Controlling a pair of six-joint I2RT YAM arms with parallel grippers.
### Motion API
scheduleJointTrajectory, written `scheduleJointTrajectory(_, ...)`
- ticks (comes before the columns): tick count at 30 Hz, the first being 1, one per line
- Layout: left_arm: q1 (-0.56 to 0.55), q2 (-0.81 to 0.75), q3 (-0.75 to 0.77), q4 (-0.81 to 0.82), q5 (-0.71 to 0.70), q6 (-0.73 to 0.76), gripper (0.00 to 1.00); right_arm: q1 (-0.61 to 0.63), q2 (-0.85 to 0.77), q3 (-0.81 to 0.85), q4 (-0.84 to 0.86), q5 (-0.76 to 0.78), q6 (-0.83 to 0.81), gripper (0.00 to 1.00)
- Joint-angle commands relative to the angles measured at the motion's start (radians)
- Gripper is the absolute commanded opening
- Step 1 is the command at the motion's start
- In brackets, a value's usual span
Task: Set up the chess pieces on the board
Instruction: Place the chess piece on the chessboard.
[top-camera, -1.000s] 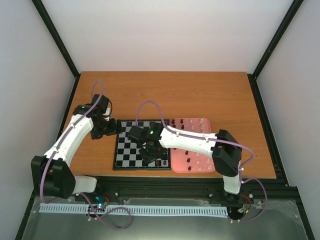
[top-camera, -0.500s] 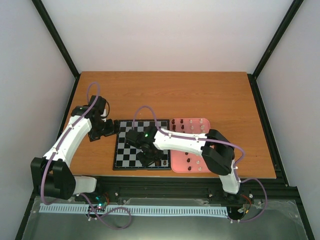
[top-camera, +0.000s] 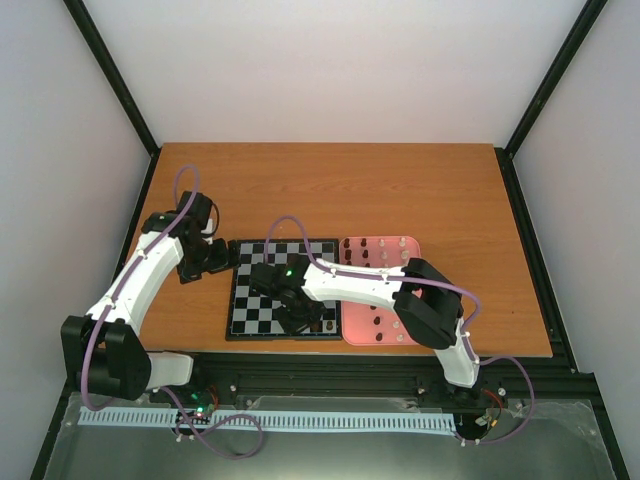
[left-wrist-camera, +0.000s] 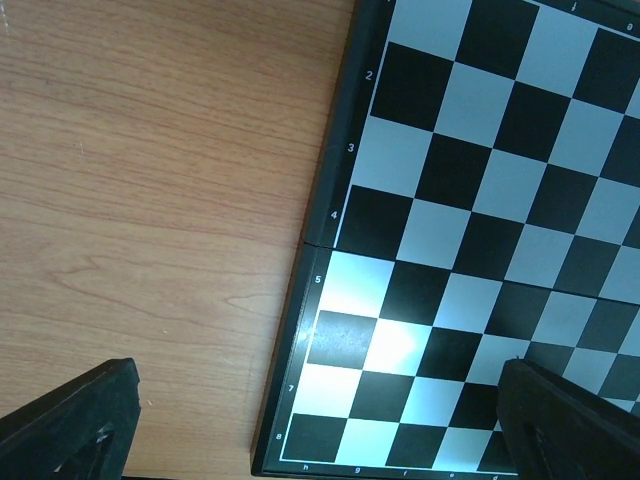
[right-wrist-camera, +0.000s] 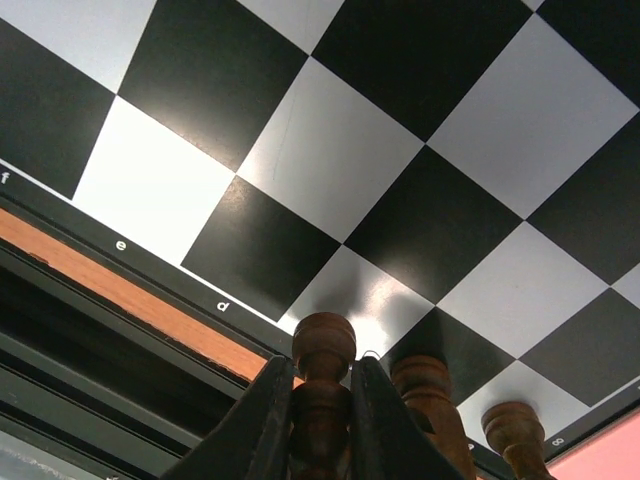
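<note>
The black and pale grey board (top-camera: 255, 300) lies in front of both arms. My right gripper (right-wrist-camera: 322, 365) is shut on a dark brown chess piece (right-wrist-camera: 323, 340), held just above the board's near edge by the letter d. Two more brown pieces (right-wrist-camera: 428, 385) (right-wrist-camera: 512, 425) stand on the near row to its right. In the top view the right gripper (top-camera: 300, 318) hovers over the near right part of the board. My left gripper (left-wrist-camera: 320, 440) hangs open and empty over the board's left edge (left-wrist-camera: 330, 200), its fingers (left-wrist-camera: 70, 420) spread wide.
A pink tray (top-camera: 350, 322) touches the board's right side and holds several dark and cream pieces (top-camera: 385, 322). Bare wooden table (top-camera: 400, 190) stretches behind the board and tray. A black frame rail runs along the table's near edge (right-wrist-camera: 100, 340).
The right arm's elbow has swung left and its gripper, with the brown piece, has come down toward the board's near row. The left gripper has barely moved.
</note>
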Motion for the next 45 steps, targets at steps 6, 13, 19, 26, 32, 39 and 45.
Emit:
scheduleJointTrajectory(6, 0.007, -0.012, -0.001, 0.016, 0.018, 0.008, 1.00, -0.015, 0.017, -0.013, 0.012, -0.011, -0.019, 0.10)
scheduleJointTrajectory(13, 0.007, -0.004, -0.001, 0.020, 0.020, 0.011, 1.00, -0.019, 0.023, -0.010, 0.007, -0.013, -0.028, 0.13)
scheduleJointTrajectory(19, 0.006, 0.006, 0.002, 0.022, 0.020, 0.012, 1.00, -0.020, 0.023, -0.010, 0.008, -0.017, -0.035, 0.23)
scheduleJointTrajectory(26, 0.007, 0.009, 0.002, 0.022, 0.020, 0.014, 1.00, -0.021, 0.006, -0.003, 0.017, 0.001, -0.043, 0.32)
scheduleJointTrajectory(32, 0.007, 0.011, 0.002, 0.025, 0.024, 0.014, 1.00, -0.020, -0.017, 0.036, 0.004, 0.030, -0.049, 0.35)
scheduleJointTrajectory(39, 0.007, 0.014, 0.005, 0.025, 0.029, 0.015, 1.00, -0.023, -0.056, 0.081, -0.038, 0.090, -0.035, 0.36)
scheduleJointTrajectory(45, 0.007, 0.013, 0.006, 0.023, 0.030, 0.017, 1.00, -0.098, -0.152, 0.040, -0.067, 0.169, 0.015, 0.44)
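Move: The brown chess piece in the right hand is to go on the near-row square marked c, practically straight beneath that hand, some 3 cm down. In the same row, one placed piece stands about 3 cm to the right of the hand and the corner one about 7 cm right. The pink tray's middle is roughly 20 cm right and 8 cm ahead. From the left hand, the c square lies about 11 cm back, 18 cm right and 11 cm below. The brown piece, still pinched in the right fingers, is nudged barely half a centimetre forward and lowered under 1 cm onto the near-row c square. The fingers then part to somewhat under half open and let go of it. The hand lingers low for a moment, then climbs about 4 cm and goes some 3 cm forward over the board, tilting slightly. ##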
